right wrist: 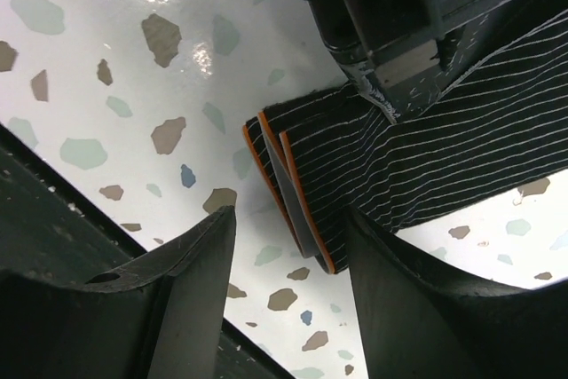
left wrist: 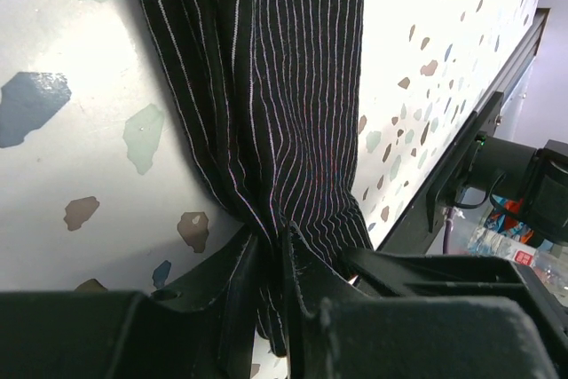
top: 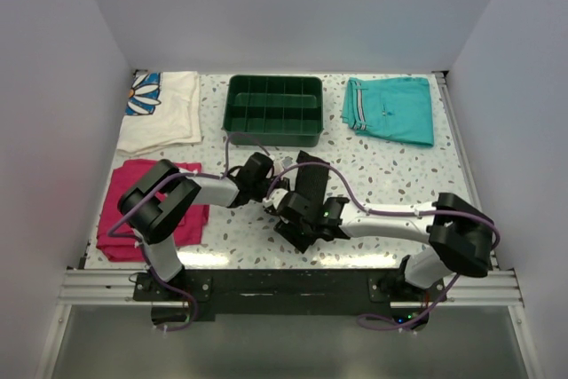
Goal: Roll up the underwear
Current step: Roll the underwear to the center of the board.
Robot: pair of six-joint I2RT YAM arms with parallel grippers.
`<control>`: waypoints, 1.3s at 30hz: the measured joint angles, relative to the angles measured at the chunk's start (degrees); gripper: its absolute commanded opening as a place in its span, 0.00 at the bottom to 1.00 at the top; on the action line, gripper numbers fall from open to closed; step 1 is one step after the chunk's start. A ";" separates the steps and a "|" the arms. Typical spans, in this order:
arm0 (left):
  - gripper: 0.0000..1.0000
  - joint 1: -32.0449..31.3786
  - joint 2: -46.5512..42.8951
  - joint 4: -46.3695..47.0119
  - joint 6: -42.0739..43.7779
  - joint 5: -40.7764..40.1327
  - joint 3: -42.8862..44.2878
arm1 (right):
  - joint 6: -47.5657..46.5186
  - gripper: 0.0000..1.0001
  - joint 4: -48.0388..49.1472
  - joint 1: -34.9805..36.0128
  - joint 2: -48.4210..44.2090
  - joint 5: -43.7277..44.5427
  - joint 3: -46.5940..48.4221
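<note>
The black striped underwear (top: 311, 185) lies as a long folded strip in the middle of the table. My left gripper (top: 269, 182) is at its left side, shut on a bunched fold of the fabric (left wrist: 284, 86); in the left wrist view the cloth is pinched between the jaws (left wrist: 271, 250). My right gripper (top: 300, 219) is at the strip's near end and stands open. In the right wrist view the orange-edged hems (right wrist: 302, 201) lie stacked between its spread fingers (right wrist: 191, 272), apart from the left one and close against the right one.
A green divided tray (top: 275, 108) stands at the back centre. Teal shorts (top: 390, 108) lie at the back right, a white flowered cloth (top: 164, 108) at the back left, and a magenta folded cloth (top: 133, 219) at the near left. The table's metal rail (top: 293, 283) runs along the front.
</note>
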 measured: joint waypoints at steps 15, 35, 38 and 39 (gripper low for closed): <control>0.22 0.09 0.52 -1.01 1.62 0.81 0.96 | 2.29 0.44 -1.29 0.17 4.96 6.99 1.53; 0.43 3.17 -0.31 -2.89 2.43 1.84 1.36 | 3.17 0.20 -2.86 0.26 6.93 5.46 4.72; 0.46 6.10 -1.84 -4.37 3.28 0.46 1.38 | 4.11 0.28 -2.38 0.26 8.52 3.69 6.78; 0.47 6.86 -2.19 -4.81 3.39 -0.04 1.38 | 4.50 0.35 -2.25 0.26 9.09 3.21 7.52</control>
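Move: The right hand is open just over the back end of the folded underwear. The right edge of the waistband, its target, lies about 2 cm ahead, 1 cm to the right and 2 cm below. The strip's far end is some 20 cm ahead and 5 cm right, and the green bin about 32 cm ahead, 6 cm left. From the left hand, already pinching the strip's side, that waistband edge is about 6 cm back, 3 cm right. Lower the right gripper about 1.5 cm while easing it forward and slightly right, so its open fingers straddle the waistband's right edge, then close them to pinch it and draw it some 3 cm to the left. Keep the left gripper holding the strip until then; as the right starts left, open the left fingers and back off about 4.5 cm forward and left, rising slightly. ##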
